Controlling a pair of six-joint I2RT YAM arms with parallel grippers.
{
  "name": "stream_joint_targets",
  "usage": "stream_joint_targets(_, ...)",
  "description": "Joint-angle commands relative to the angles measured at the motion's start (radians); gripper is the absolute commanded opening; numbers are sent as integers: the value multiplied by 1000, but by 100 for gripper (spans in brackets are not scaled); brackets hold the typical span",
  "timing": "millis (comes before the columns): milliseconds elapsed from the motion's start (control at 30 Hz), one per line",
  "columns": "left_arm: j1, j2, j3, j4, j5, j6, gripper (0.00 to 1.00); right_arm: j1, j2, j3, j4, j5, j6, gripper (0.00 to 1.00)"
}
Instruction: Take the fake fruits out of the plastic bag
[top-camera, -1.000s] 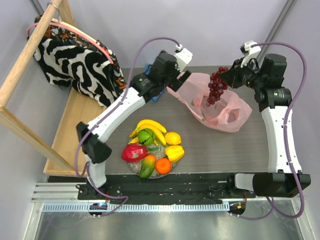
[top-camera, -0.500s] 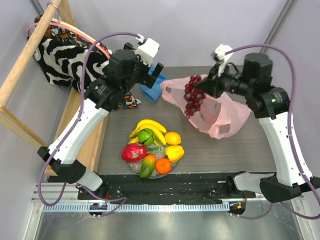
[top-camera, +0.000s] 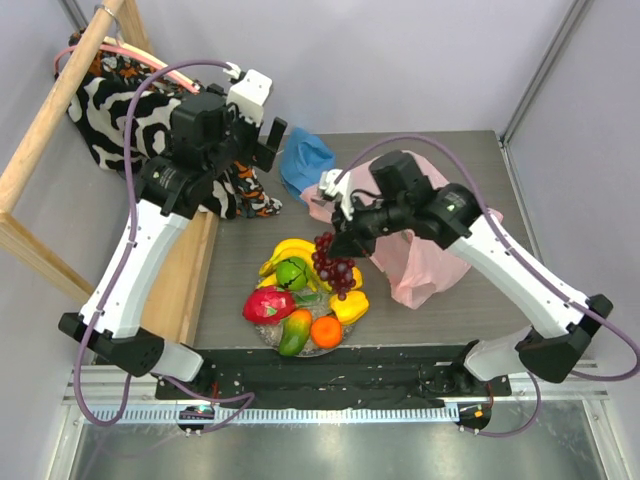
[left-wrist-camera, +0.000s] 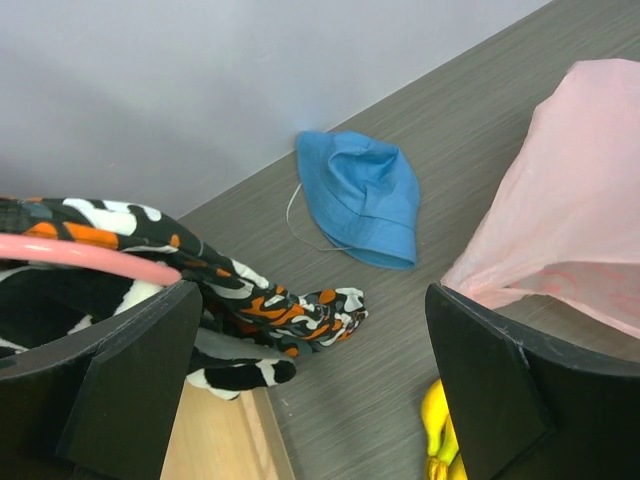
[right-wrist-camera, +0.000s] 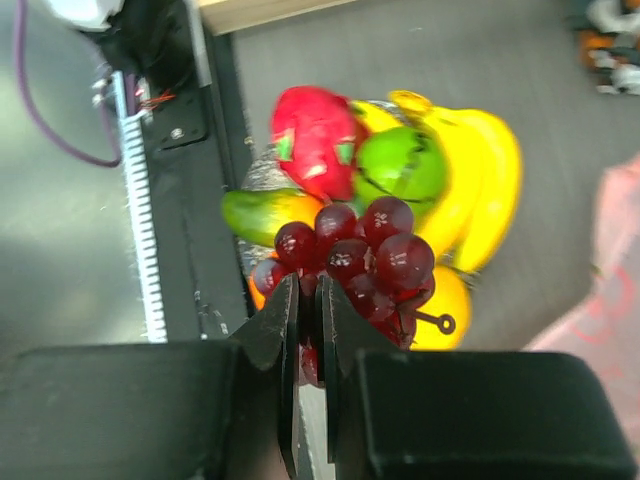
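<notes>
My right gripper (top-camera: 341, 238) is shut on the stem end of the dark red grapes (top-camera: 336, 266), which hang just above the fruit pile. In the right wrist view the grapes (right-wrist-camera: 366, 254) bulge past the shut gripper (right-wrist-camera: 311, 300), over the dragon fruit (right-wrist-camera: 315, 135), small watermelon (right-wrist-camera: 402, 165) and bananas (right-wrist-camera: 480, 190). The pile also has a mango (top-camera: 293, 336), orange (top-camera: 325, 330) and yellow pepper (top-camera: 351, 305). The pink plastic bag (top-camera: 424, 262) lies slumped to the right. My left gripper (top-camera: 269, 142) is open and empty, high at the back left; its fingers (left-wrist-camera: 120, 385) frame a blue hat.
A blue hat (top-camera: 305, 160) lies at the back of the table, left of the bag (left-wrist-camera: 570, 210). Black-and-white patterned fabric (top-camera: 130, 110) hangs from a wooden frame (top-camera: 40, 150) at the left, above a wooden board (top-camera: 185, 290). The fruits rest on a glass plate (top-camera: 262, 332).
My right arm has carried the grapes from above the bag leftward and nearer, over the fruit pile. The left arm has swung up and left, away from the bag's mouth; the bag has slumped.
</notes>
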Motion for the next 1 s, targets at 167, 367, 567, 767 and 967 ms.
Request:
stream_joint_targets(167,46,-86,-76,4,89,-26,100,122,84,-54,188,-58,106,1)
stream_joint_targets(367,75,-111,-99,3,135,-52,100,150,121,-92,234,-43,122,1)
stream_joint_targets(567,89,-116,-100,1,152,-64,100,151,129,-140,251,20,123,1)
stream_joint_targets(767,92,-105,-96,4,177,-72,100,151,97,-233,250,118,108,1)
stream_joint_targets(967,94,-91,-80,4,201,-89,100,150,62,-298,264,276,93,8)
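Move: The right gripper already holds the grapes; the middle of the plate lies about 9 cm to its left, 3 cm back and some 24 cm below. Around it are the green fruit, roughly 13 cm left and 4 cm ahead, the yellow pepper, 3 cm right and 4 cm back, and the orange, 3 cm left and 11 cm back. From the left gripper, the plate is some 22 cm back, 5 cm right and 35 cm below. Lower the right gripper about 13 cm with the grapes still pinched, bringing them down into the space between green fruit, yellow pepper and orange. Swing it some 6 cm left and slightly back as it starts sinking, then ease about 2 cm back to the right while dropping faster, tipping the fingers roughly 10 degrees farther down. ##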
